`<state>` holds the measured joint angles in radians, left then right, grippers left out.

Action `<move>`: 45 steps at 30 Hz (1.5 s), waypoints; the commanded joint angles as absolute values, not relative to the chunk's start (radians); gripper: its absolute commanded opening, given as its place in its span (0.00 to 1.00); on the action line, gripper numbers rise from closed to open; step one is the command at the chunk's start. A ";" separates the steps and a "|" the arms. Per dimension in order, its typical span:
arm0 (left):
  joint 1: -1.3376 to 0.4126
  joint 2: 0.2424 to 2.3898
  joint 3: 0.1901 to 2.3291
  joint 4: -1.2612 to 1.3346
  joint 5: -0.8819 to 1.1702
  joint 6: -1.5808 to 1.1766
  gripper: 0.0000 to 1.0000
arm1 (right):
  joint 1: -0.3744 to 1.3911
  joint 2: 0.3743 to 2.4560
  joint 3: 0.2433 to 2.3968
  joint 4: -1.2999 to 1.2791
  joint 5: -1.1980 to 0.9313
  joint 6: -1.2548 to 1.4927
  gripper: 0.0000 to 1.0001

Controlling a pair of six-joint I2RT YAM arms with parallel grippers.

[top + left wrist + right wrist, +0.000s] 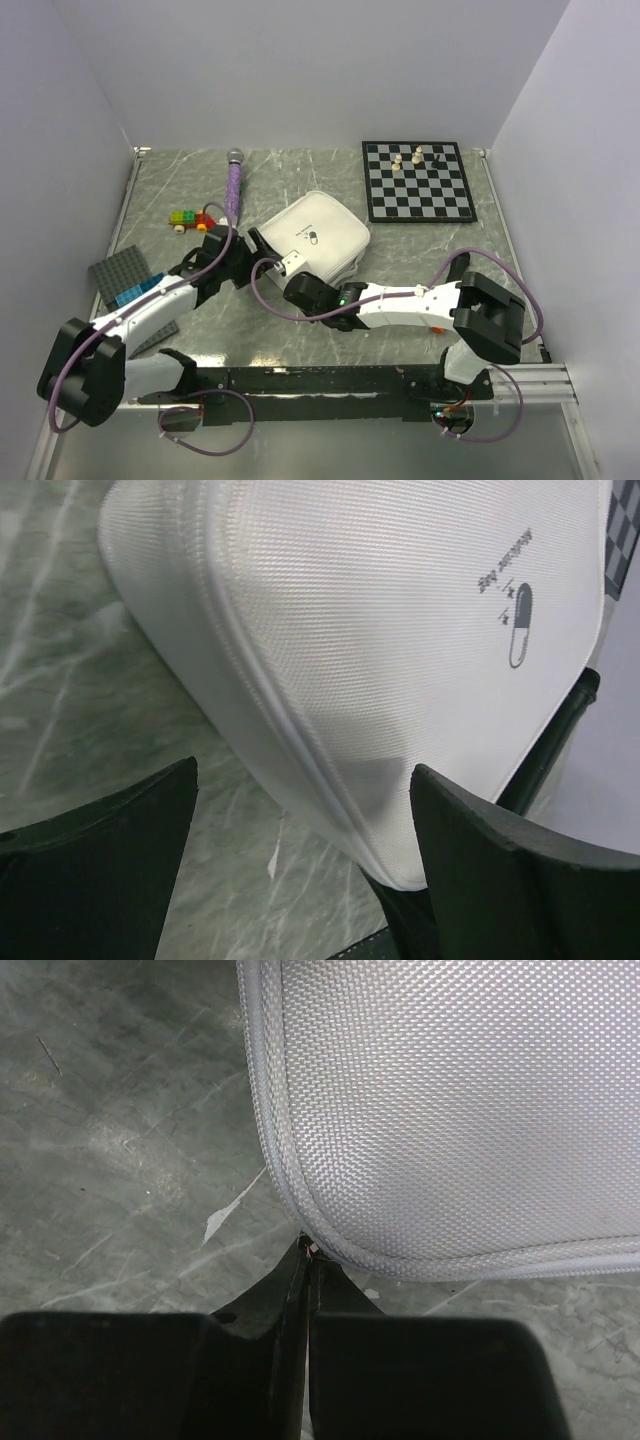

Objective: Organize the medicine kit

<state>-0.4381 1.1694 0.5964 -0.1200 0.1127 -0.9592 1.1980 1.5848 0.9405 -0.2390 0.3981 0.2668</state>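
The medicine kit, a white rounded zip case with a small pill logo on its closed lid, lies mid-table. My left gripper stands open at the kit's left edge. In the left wrist view its fingers straddle the case's near corner without touching it. My right gripper is shut, its tips against the kit's near-left corner. In the right wrist view the closed fingertips meet the piped seam of the case. A tiny red-and-white bit shows there; whether it is pinched I cannot tell.
A chessboard with several pieces lies at the back right. A purple wand and a small brick car lie at the back left. A grey baseplate with blue bricks sits by the left arm.
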 commanded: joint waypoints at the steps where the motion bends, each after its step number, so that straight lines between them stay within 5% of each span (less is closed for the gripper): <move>1: -0.456 1.212 0.638 -0.021 0.120 -1.011 0.89 | 1.195 1.572 0.943 -0.210 0.402 0.265 0.00; 6: -0.468 1.261 0.620 -0.032 0.087 -1.009 0.74 | 1.195 1.569 0.945 -0.222 0.402 0.275 0.00; 14: -0.466 1.272 0.613 -0.083 0.014 -0.973 0.02 | 1.193 1.516 0.904 -0.255 0.440 0.264 0.00; 20: -0.396 1.302 0.646 -0.153 -0.011 -0.913 0.01 | 1.117 1.418 0.830 -0.299 0.453 0.264 0.00; 26: -0.313 1.324 0.658 -0.195 0.003 -0.841 0.01 | 0.856 1.322 0.775 -0.321 0.413 0.415 0.00; 36: -0.276 1.376 0.715 -0.239 -0.038 -0.804 0.01 | 0.539 1.413 0.851 -0.243 0.503 0.541 0.00; 45: -0.190 1.520 0.954 -0.278 -0.063 -0.726 0.01 | 0.650 1.373 0.813 -0.258 0.518 0.474 0.00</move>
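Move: The left hand, open, is almost at the medicine kit's left rim, which lies about 1 cm ahead, 2 cm right and 2 cm below; the microphone is some 17 cm ahead and 6 cm left. The right hand already pinches the zip pull at the kit's nearest corner; the kit's right-hand corner lies roughly 13 cm ahead and 15 cm right, the carrying handle about 7 cm ahead and 9 cm right. Left pinches the rim, drawing it forward; right, keeping the zip pull, sweeps 15 cm right and 12 forward. ##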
